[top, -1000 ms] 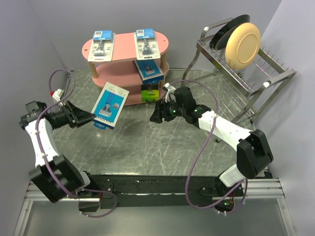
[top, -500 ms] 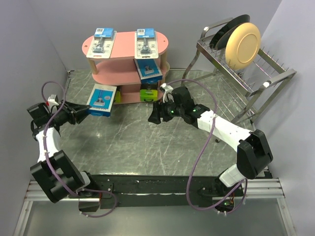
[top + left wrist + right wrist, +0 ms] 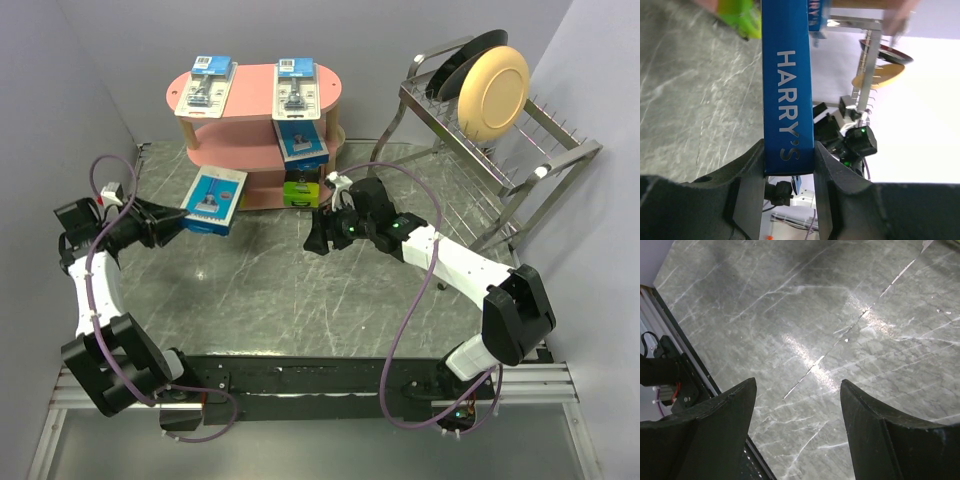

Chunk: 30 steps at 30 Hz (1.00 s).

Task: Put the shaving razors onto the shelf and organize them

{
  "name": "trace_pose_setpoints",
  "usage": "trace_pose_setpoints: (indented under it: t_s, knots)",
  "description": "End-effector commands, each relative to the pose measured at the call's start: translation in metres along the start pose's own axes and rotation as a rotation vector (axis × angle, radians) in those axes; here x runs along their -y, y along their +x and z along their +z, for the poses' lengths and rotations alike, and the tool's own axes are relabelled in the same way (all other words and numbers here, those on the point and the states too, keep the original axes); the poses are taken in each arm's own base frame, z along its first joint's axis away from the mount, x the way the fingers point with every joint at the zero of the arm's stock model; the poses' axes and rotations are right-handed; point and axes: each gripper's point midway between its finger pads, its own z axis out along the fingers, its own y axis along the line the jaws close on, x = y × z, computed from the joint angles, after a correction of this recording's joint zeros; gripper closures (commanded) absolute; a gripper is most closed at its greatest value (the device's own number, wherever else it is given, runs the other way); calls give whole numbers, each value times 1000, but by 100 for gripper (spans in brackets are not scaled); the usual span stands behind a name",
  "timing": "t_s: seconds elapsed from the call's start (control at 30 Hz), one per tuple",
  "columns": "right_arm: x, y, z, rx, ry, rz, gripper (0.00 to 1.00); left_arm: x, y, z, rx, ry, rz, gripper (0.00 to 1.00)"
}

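The pink shelf point(image 3: 255, 95) stands at the back of the table. Two clear blister razor packs point(image 3: 207, 85) point(image 3: 297, 88) lie on its top board. A blue-carded pack point(image 3: 300, 141) rests on the middle tier, and a lime-green box end point(image 3: 302, 190) shows at the bottom tier. My left gripper point(image 3: 178, 222) is shut on another blue-carded pack point(image 3: 213, 200), held just left of the shelf's lower tiers. In the left wrist view the pack's blue edge point(image 3: 787, 85) stands between the fingers point(image 3: 752, 167) of that gripper point(image 3: 788, 150). My right gripper point(image 3: 318, 236) point(image 3: 797, 390) hangs open over bare table, in front of the shelf.
A silver wire dish rack point(image 3: 520, 170) stands at the back right with a cream plate point(image 3: 493, 92) and a dark plate point(image 3: 462, 62). Grey walls close in on the left and right. A lime-green box point(image 3: 740, 17) shows beyond the held pack.
My left arm has turned the blue-carded pack and shifted it a little near the shelf's left lower side. The right arm has barely moved.
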Motion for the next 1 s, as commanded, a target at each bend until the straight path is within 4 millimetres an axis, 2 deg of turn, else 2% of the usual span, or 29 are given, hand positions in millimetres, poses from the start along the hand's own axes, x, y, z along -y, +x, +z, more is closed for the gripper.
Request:
trace_pose_setpoints:
  t_s: [0.0, 0.17, 0.3, 0.33, 0.47, 0.77, 0.97]
  knots:
    - [1, -14, -9, 46, 5, -21, 25, 56, -5, -10, -10, 119, 206, 93]
    - [2, -15, -6, 45, 1, -10, 25, 62, -30, -1, 43, 131, 171, 92]
    - [2, -16, -6, 53, 7, -10, 25, 52, -50, 22, 74, 102, 90, 92]
    - [2, -17, -7, 55, 8, -9, 25, 58, -50, 29, 66, 123, 99, 92]
    - [2, -18, -9, 63, 10, -12, 24, 61, -59, 45, 105, 153, 100, 91]
    - [6, -16, -9, 59, 30, -32, 24, 39, -92, 67, 181, 136, -12, 90]
    - [9, -14, -6, 49, 36, -30, 24, 25, -110, 90, 179, 115, -69, 89]
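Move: The left gripper already holds the blue razor box by its near edge, the box's middle about 4 cm ahead and 7 cm right of the hand. The open left half of the middle shelf lies some 18 cm ahead, 7 cm right and 3 cm lower. The other blue box stands level with that spot, some 20 cm farther right; the left blister pack is on the top board, about 23 cm ahead, 5 cm right and 13 cm above the hand. From the right hand the open spot lies 19 cm ahead, 22 cm left and 5 cm up. Lift the left gripper about 4 cm first, tipping the razor box's far end up slightly, then carry it forward some 12 cm in all towards the empty left half of the middle shelf, below the top board. Sink back to the starting height on the way in, turning the wrist slightly counter-clockwise and keeping the fingers closed on the box. ##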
